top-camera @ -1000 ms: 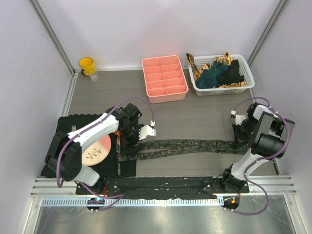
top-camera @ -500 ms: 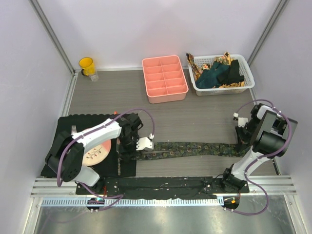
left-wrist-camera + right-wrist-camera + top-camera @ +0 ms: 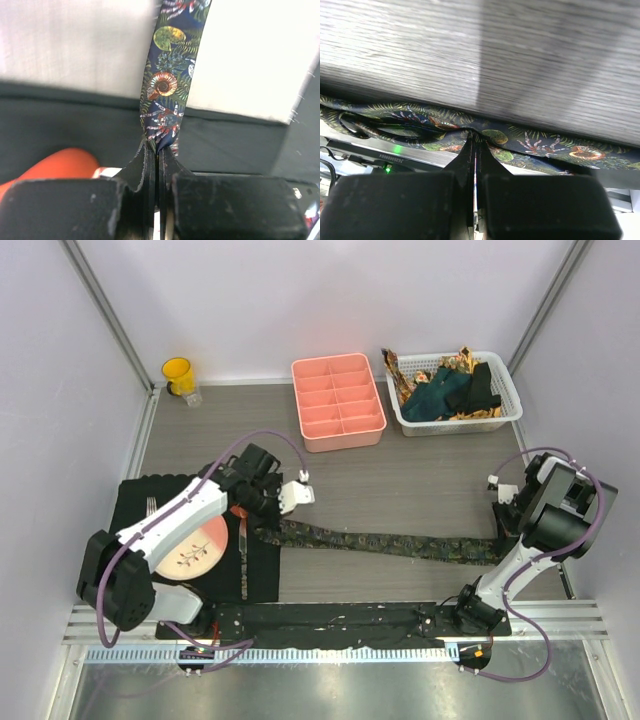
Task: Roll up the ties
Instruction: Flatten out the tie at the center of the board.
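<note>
A dark tie [image 3: 380, 542] with a shell and fern pattern lies stretched across the wooden table, from the placemat's right edge to the right arm. My left gripper [image 3: 268, 520] is shut on its left end. In the left wrist view the tie [image 3: 165, 85] runs straight away from the pinched fingertips of that gripper [image 3: 159, 149]. My right gripper [image 3: 503, 540] is shut on the right end. The right wrist view shows the cloth [image 3: 545, 142] bunched where the jaws of that gripper [image 3: 476, 137] meet. More ties [image 3: 450, 388], teal, black and gold-brown, are heaped in the white basket [image 3: 505, 418].
A pink divided tray [image 3: 338, 400] stands at the back centre, with a yellow cup [image 3: 178, 375] at the back left. A black placemat [image 3: 130, 502] at the left holds an orange and white plate [image 3: 195, 550], a fork and a knife.
My left gripper has closed on the tie's left end and drawn it back. The right gripper has shifted slightly right, and the tie now lies straighter.
</note>
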`<state>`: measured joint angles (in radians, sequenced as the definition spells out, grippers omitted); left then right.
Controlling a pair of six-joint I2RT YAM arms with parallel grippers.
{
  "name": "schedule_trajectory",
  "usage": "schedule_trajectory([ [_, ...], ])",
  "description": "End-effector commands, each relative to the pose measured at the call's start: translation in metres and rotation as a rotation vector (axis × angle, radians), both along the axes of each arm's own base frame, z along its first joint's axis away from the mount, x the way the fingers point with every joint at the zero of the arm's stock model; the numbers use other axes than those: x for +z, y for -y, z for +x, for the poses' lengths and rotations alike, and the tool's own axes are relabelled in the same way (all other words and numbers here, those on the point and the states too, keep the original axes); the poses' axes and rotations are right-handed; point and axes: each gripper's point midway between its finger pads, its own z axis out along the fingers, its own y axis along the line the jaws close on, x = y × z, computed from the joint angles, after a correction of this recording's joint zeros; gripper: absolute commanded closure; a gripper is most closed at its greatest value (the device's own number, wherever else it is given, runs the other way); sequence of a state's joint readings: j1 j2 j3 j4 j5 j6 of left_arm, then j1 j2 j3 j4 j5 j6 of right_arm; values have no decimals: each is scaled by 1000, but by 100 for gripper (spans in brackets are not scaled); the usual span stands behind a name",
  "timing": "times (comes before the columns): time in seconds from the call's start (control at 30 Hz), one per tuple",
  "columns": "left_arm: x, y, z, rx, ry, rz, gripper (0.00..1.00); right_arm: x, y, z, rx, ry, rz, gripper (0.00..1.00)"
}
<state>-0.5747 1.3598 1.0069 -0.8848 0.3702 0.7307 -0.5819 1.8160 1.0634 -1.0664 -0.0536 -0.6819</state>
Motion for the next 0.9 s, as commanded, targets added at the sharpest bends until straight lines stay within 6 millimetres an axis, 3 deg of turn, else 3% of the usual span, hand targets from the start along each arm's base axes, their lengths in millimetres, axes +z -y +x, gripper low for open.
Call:
schedule_trajectory([
  [0.0,19,3,29,80,102,-109,100,-24,41,34,41,128,-134,99],
  [0.13,8,0,26,66,126,-121,100,-24,43,35,36,132,-138,99],
  [0.2,-3,-1,23,46,77,-86,86,-24,44,37,31,134,-140,99],
  [0.27,-10,-5,9,12,-13,-49,78,-23,46,39,31,138,-143,99],
  [0.37,-17,-4,0,-7,-81,-35,40,-23,48,43,28,143,-147,99],
  [0.4,-17,-3,2,-5,-83,-31,23,-25,49,45,27,141,-146,99],
  [0.53,-5,4,8,23,-66,-73,13,-25,65,53,52,136,-196,99],
  [0.57,1,9,8,24,-56,-105,1,-24,71,55,58,138,-211,99],
  [0.87,53,33,44,126,165,-297,0,-27,130,97,87,184,-313,99],
])
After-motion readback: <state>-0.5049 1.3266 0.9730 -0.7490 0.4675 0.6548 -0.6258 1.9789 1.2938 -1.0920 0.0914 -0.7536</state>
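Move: My left hand already pinches the tie's left end up off the board. Its laying spot by the black mat's right edge is about 5 cm to my right, 4 cm back and 8 cm down. From this hand the knife is 6 cm left and 8 cm back, the mug 6 cm left and 8 cm ahead. My right hand holds the other end low on the board; the tie's middle is about 31 cm to its left and 4 cm ahead, the board's right edge 14 cm right, level with it. With my left hand I draw the raised tie end forward about 2 cm, then sink some 3 to 4 cm while easing back, open wide to let it go, and lift clear. As those fingers open, my right hand, still pinching its end close to the board, speeds up and drags the tie about 6.5 cm right and 3 cm forward. ##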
